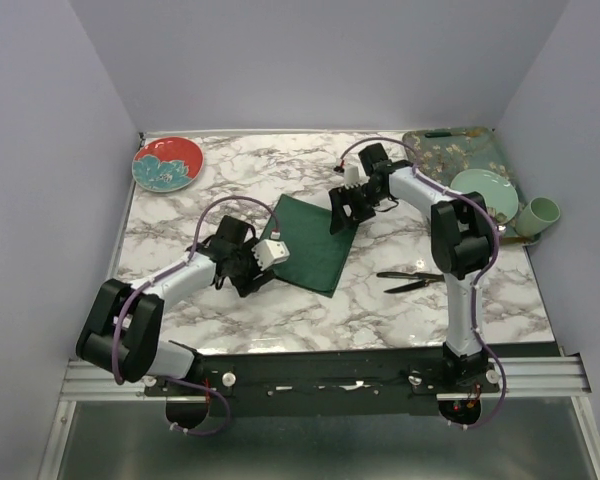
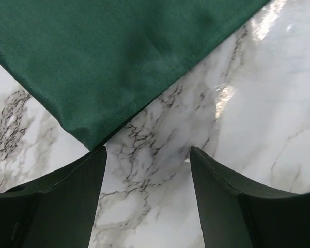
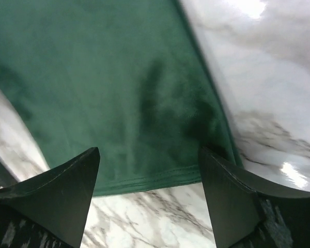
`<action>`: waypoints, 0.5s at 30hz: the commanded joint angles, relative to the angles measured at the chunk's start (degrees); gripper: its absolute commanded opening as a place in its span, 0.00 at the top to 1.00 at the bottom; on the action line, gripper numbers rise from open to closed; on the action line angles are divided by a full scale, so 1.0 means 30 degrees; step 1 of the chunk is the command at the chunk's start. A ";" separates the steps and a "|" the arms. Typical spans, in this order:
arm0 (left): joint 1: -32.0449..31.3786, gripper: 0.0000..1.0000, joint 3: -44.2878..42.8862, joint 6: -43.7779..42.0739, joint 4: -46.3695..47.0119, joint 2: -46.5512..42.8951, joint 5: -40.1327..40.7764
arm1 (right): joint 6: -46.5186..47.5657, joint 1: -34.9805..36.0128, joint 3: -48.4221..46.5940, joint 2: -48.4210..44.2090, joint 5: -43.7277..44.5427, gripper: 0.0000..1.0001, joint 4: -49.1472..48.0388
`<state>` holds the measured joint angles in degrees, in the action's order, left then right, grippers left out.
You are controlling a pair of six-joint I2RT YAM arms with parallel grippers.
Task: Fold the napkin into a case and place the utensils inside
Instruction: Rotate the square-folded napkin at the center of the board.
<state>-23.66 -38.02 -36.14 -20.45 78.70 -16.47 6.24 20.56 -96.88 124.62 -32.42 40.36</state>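
Note:
The dark green napkin (image 1: 313,245) lies flat on the marble table as a folded rectangle. My left gripper (image 1: 257,272) is open at its near left corner; in the left wrist view the cloth's corner (image 2: 108,67) lies just beyond my open fingers (image 2: 72,201), over bare marble. My right gripper (image 1: 340,217) is open at the napkin's far right corner; in the right wrist view the hem (image 3: 129,103) lies between the two fingers (image 3: 237,201). Two black utensils (image 1: 412,280) lie on the table right of the napkin.
A red floral plate (image 1: 167,163) sits at the back left. A teal floral tray (image 1: 458,156) at the back right holds a pale green plate (image 1: 485,189), and a pale green cup (image 1: 541,213) stands beside it. Purple cables run along both arms.

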 commanded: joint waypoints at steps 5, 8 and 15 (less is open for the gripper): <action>0.3168 0.24 -0.1856 -0.2247 -0.1443 0.0491 -0.0689 | -0.1199 0.0470 0.4457 -0.1895 -0.1437 0.15 -0.0033; 0.3287 0.24 -0.1888 -0.3974 -0.2469 -0.1031 -0.1947 | -0.1784 0.1113 0.6244 -0.2776 -0.1788 0.15 -0.0678; -0.0917 0.26 -0.0427 -0.5093 -0.2768 -0.4638 -0.3886 | -0.3780 0.1761 0.7743 -0.4825 -0.3371 0.13 -0.0886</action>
<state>-16.60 -42.54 -48.16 -27.59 68.58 -22.65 -0.71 24.80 -76.34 113.62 -39.68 36.95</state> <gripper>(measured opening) 0.757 0.860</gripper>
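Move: The square-folded napkin lies flat almost at fingertip height. Its middle is about 4 cm back and 10 cm to the left of my right hand, whose forward finger is at the far right corner, some 2 cm ahead and 3 cm to the right. The utensils lie roughly 13 cm back and 20 cm to the right. From my left hand, which is just at the napkin's left corner, its middle is about 11 cm ahead and 14 cm to the right. I keep my right fingertip on the napkin at its right corner and drag it back towards me, about 10 cm along the board, fingers still wide open and tipping inward towards my base. Meanwhile my left finger nudges the left corner forward and to the left, some 5 cm; then that hand comes off the cloth, rising about 6 cm and swinging back to the right, still open. ##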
